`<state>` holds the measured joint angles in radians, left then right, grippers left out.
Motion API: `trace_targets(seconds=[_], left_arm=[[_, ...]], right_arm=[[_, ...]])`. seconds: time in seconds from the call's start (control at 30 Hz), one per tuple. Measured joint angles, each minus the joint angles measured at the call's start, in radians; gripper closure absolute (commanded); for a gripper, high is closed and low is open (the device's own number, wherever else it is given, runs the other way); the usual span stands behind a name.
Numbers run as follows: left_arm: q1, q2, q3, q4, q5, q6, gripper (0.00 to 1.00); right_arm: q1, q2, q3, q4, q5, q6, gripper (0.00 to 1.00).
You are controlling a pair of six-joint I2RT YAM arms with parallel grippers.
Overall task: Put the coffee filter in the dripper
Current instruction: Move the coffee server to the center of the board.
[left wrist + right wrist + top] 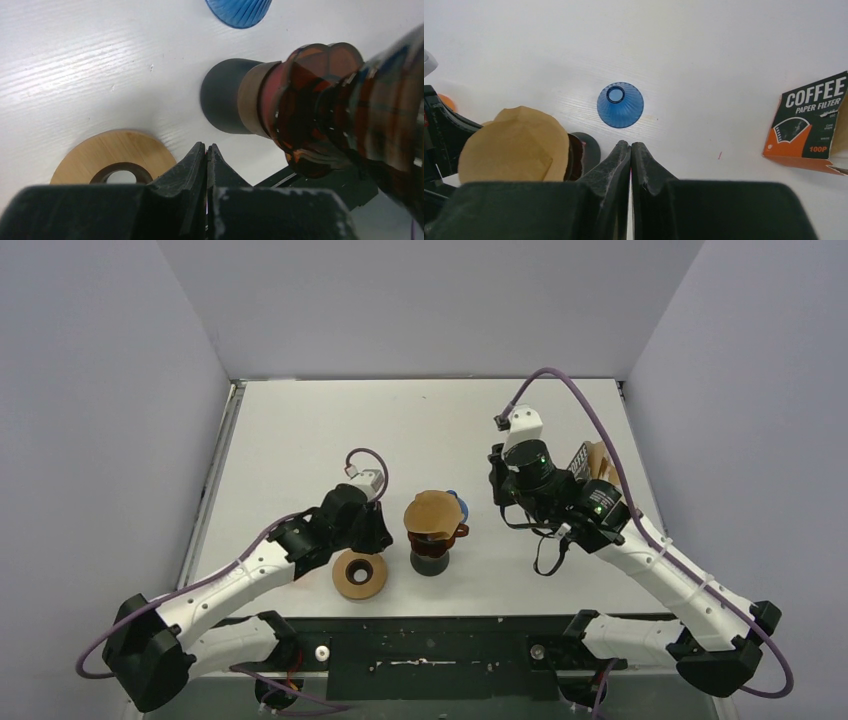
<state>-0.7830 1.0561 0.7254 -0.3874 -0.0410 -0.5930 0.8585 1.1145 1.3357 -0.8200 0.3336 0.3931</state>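
A brown paper coffee filter (432, 510) (514, 145) sits in the top of the amber dripper (455, 533) (310, 115), which stands on a dark round base (225, 102). My left gripper (380, 535) (207, 147) is shut with nothing in it, just left of the dripper and above the wooden ring. My right gripper (498, 488) (630, 145) is shut and empty too, off to the right of the dripper and apart from it. The inside of the dripper is hidden under the filter.
A wooden ring (360, 575) (115, 150) lies flat left of the dripper. A blue ribbed cone (456, 498) (620, 105) stands upside down just behind it. A coffee filter box (592, 465) (809, 125) sits at the right, behind my right arm.
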Motion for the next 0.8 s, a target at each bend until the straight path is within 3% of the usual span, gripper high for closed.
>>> trace_targets(seconds=[0.13,0.33,0.8], left_arm=[[0.061,0.068,-0.029,0.058,0.127,-0.025,1.0],[0.066,0.179,-0.03,0.148,0.288,-0.042,1.0],[0.093,0.369,-0.027,0.261,0.533,-0.077,1.0]], right_arm=[[-0.04,-0.033,-0.063,0.023,-0.006,-0.023,0.96],[-0.086,-0.06,-0.125,0.056,-0.047,-0.047,0.96],[-0.166,-0.128,-0.216,0.075,-0.115,-0.098,0.94]])
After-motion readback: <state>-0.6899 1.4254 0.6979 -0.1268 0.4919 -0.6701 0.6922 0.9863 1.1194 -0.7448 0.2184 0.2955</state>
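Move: The coffee server stands about 10 cm to the left hand's right and barely 1 cm ahead, its middle some 5 cm lower; the dripper with the filter sits on top of it, about 5 cm above the hand. The wooden ring lies roughly 7 cm to the hand's left and 2 cm back, the blue funnel some 13 cm ahead and 15 cm right. From the right hand, the server is about 12 cm left, 3 cm back and 21 cm below. The left hand's shut fingertips come up against the server's left side, low and towards the robot, and nudge it; to get there they go about 6 cm right and 6 cm down, easing back a little, while the wrist swings some 30 degrees so the fingers point more to the right. The empty right hand backs off from the server, right and down by about 4 cm each, still shut. ##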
